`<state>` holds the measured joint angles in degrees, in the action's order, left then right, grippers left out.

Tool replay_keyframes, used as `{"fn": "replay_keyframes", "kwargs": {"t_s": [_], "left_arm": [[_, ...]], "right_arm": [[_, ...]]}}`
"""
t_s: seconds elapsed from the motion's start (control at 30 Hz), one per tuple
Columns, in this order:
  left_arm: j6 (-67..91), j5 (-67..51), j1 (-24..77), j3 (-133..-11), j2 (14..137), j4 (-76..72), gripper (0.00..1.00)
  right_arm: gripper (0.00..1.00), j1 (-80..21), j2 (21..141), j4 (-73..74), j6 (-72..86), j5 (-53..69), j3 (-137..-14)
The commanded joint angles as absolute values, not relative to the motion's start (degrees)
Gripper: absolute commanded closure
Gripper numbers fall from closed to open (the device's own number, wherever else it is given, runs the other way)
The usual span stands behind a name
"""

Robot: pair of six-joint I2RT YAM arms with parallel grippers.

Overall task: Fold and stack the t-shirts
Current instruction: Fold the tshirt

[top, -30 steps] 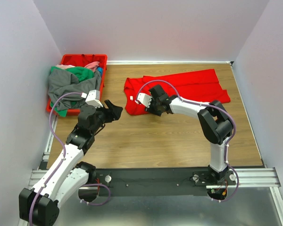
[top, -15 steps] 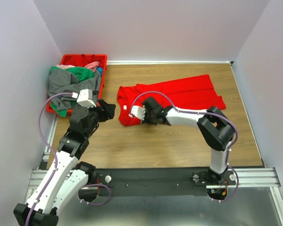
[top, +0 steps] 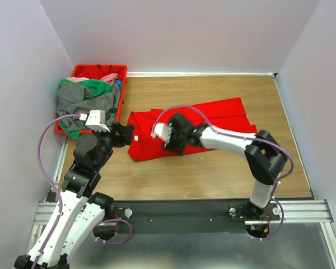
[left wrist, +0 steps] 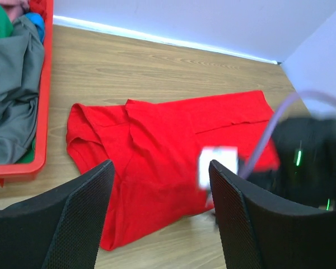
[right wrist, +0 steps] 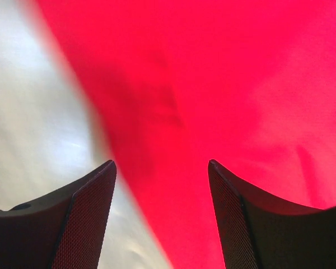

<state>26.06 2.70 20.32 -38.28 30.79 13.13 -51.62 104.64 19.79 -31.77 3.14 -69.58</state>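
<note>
The red t-shirt (top: 213,120) lies folded lengthwise on the wooden table, stretched from centre left to the right. In the left wrist view it (left wrist: 151,134) spreads ahead of my left gripper (left wrist: 161,168), which is open and hangs just off the shirt's left end (top: 125,134). My right gripper (top: 172,144) is over the shirt's near edge. Its jaws stand wide apart above the blurred red cloth (right wrist: 224,84), open (right wrist: 161,165) with nothing pinched between them. Grey (top: 84,101), green (top: 95,87) and pink (top: 109,77) t-shirts are heaped in the crate.
The red plastic crate (top: 101,68) sits at the back left against the wall, the grey shirt spilling over its near rim (left wrist: 43,112). White walls close the table on three sides. Bare wood (top: 213,168) runs along the near side.
The red shirt has been dragged left and nearer. My right gripper closed on it during the pull and now stands open. My left arm drew back to the left.
</note>
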Motion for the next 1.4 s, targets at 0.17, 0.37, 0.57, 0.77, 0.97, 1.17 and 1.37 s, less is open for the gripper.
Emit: {"fn": "replay_keyframes", "kwargs": {"t_s": [0.17,0.37,0.57,0.77,0.97,1.17,1.37], "left_arm": [[17.24,-3.52,20.04,-37.19,27.08,8.27,0.23],[16.17,-3.16,20.04,-35.86,25.14,7.03,0.20],[15.91,-3.60,20.04,-35.60,25.58,6.59,0.20],[15.82,-4.13,20.04,-35.42,25.58,6.42,0.20],[15.91,-4.22,20.04,-35.25,25.14,6.33,0.20],[15.91,-4.04,20.04,-35.16,24.78,6.24,0.20],[16.00,-4.22,20.04,-35.16,24.35,6.33,0.20]], "right_arm": [[0.25,-26.03,103.45,26.53,-28.82,22.40,-77.17],[0.24,-18.82,96.35,30.05,-37.95,23.82,-69.80],[0.00,-15.03,87.29,33.22,-45.26,21.01,-56.96],[0.00,-12.31,81.48,33.49,-47.19,20.48,-50.38],[0.00,-11.60,77.88,33.49,-51.31,23.36,-47.38],[0.00,-10.20,73.74,33.49,-64.14,30.75,-44.21],[0.00,-9.84,77.43,33.84,-70.38,32.43,-46.84]]}}
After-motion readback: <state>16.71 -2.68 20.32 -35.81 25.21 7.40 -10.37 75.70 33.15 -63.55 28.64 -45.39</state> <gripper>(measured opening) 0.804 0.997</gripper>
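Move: The t-shirt's near edge, in its right half, lies about 25 cm to the right of the right hand, 5 cm ahead and some 4 cm lower. The t-shirt's middle is roughly 13 cm ahead and 7 cm to the right; its right near corner is about 37 cm right and 11 cm ahead. From the left hand, that near edge is about 45 cm right, 8 cm ahead and 26 cm below. Towards the t-shirt's right-hand near edge, the empty right hand first arcs forward some 12 cm and right, rising a little over the cloth, then comes back and on to the right, ending about 23 cm right of its start, just short of the edge and above the table. Its fingers spread fully; the wrist swings clockwise some 20 degrees and back. The left hand rises slightly, tipping up. ##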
